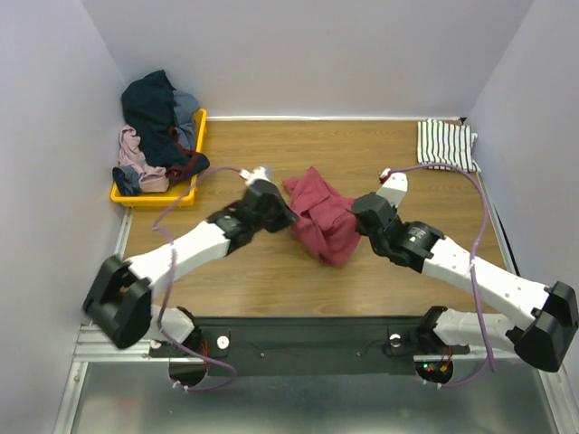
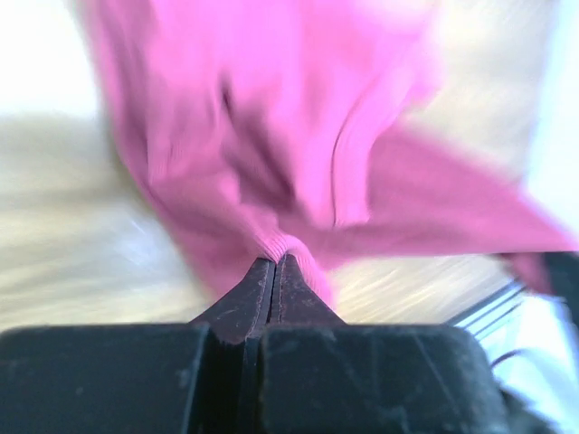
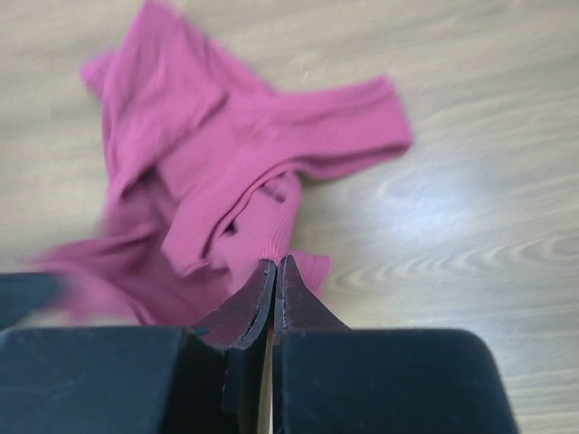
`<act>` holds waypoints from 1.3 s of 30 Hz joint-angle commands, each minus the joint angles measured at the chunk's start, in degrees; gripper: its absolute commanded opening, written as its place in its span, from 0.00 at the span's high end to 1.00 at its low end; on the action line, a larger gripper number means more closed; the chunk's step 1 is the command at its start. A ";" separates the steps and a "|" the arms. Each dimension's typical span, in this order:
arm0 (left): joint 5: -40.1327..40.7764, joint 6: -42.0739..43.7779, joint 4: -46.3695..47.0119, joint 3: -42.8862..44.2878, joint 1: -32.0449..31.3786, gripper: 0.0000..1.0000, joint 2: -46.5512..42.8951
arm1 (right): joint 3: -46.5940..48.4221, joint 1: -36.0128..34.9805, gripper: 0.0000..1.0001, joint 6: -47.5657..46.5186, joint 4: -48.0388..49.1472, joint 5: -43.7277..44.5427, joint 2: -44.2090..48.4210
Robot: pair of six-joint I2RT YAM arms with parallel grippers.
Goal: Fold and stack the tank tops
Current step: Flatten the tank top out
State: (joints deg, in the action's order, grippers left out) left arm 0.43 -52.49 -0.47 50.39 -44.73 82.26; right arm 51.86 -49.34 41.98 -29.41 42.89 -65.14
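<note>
A dark red tank top (image 1: 318, 221) lies bunched in the middle of the wooden table, stretched between both arms. My left gripper (image 1: 288, 217) is shut on its left edge; the left wrist view shows the fingertips pinching a ribbed fold of the red tank top (image 2: 298, 163), which looks pink and blurred there. On the garment's right side my right gripper (image 1: 359, 226) is shut on another ribbed edge, and the rest of the red tank top (image 3: 217, 181) spreads crumpled beyond the closed tips. A white striped tank top (image 1: 446, 144) lies folded at the far right corner.
A yellow tray (image 1: 159, 197) at the far left holds a heap of dark and pale clothes (image 1: 158, 127). White walls close in the table on three sides. A purple cable (image 1: 484, 212) loops over the right arm.
</note>
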 commanded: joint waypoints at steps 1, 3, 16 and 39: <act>3.70 4.58 -6.37 4.35 8.40 1.00 -14.21 | 6.49 5.11 1.00 -4.96 0.32 2.11 4.23; 5.28 5.73 -10.59 6.64 11.58 1.00 -20.19 | 8.60 6.97 1.00 -6.64 0.32 1.67 5.55; 13.20 8.72 -17.11 31.96 15.73 1.00 -31.37 | 38.48 8.82 1.00 -15.51 -1.18 -2.81 2.66; -10.40 1.34 7.93 49.75 32.59 1.00 2.16 | 87.21 36.15 1.00 -13.68 -1.44 -38.84 -43.71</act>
State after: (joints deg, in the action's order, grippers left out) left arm 2.44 -49.43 -3.46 89.65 -16.19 76.97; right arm 125.84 -18.57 25.34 -32.25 15.62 -102.67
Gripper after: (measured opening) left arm 0.026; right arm 0.021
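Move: Holding the maroon tank top between them, both hands start over its bunched cloth: its middle lies about 5 cm ahead, 7 cm right and 8 cm below the left hand, and for the right hand some 5 cm ahead, 7 cm left and 12 cm below. The yellow basket is roughly 23 cm ahead and 37 cm left of the left hand, a little lower; the striped stack sits about 27 cm ahead, 31 cm right and 14 cm below the right hand. Keeping their shut pinches on the hem, both hands sweep the tank top up, 41 cm on the left and 35 cm on the right, while the left hand draws some 20 cm left and turns counter-clockwise, pulling the hem apart; the fingers tip upward. Then both swing forward, accelerating towards the far wall, about 17–20 cm, sinking 6–8 cm with fingers tipping partly back down. ##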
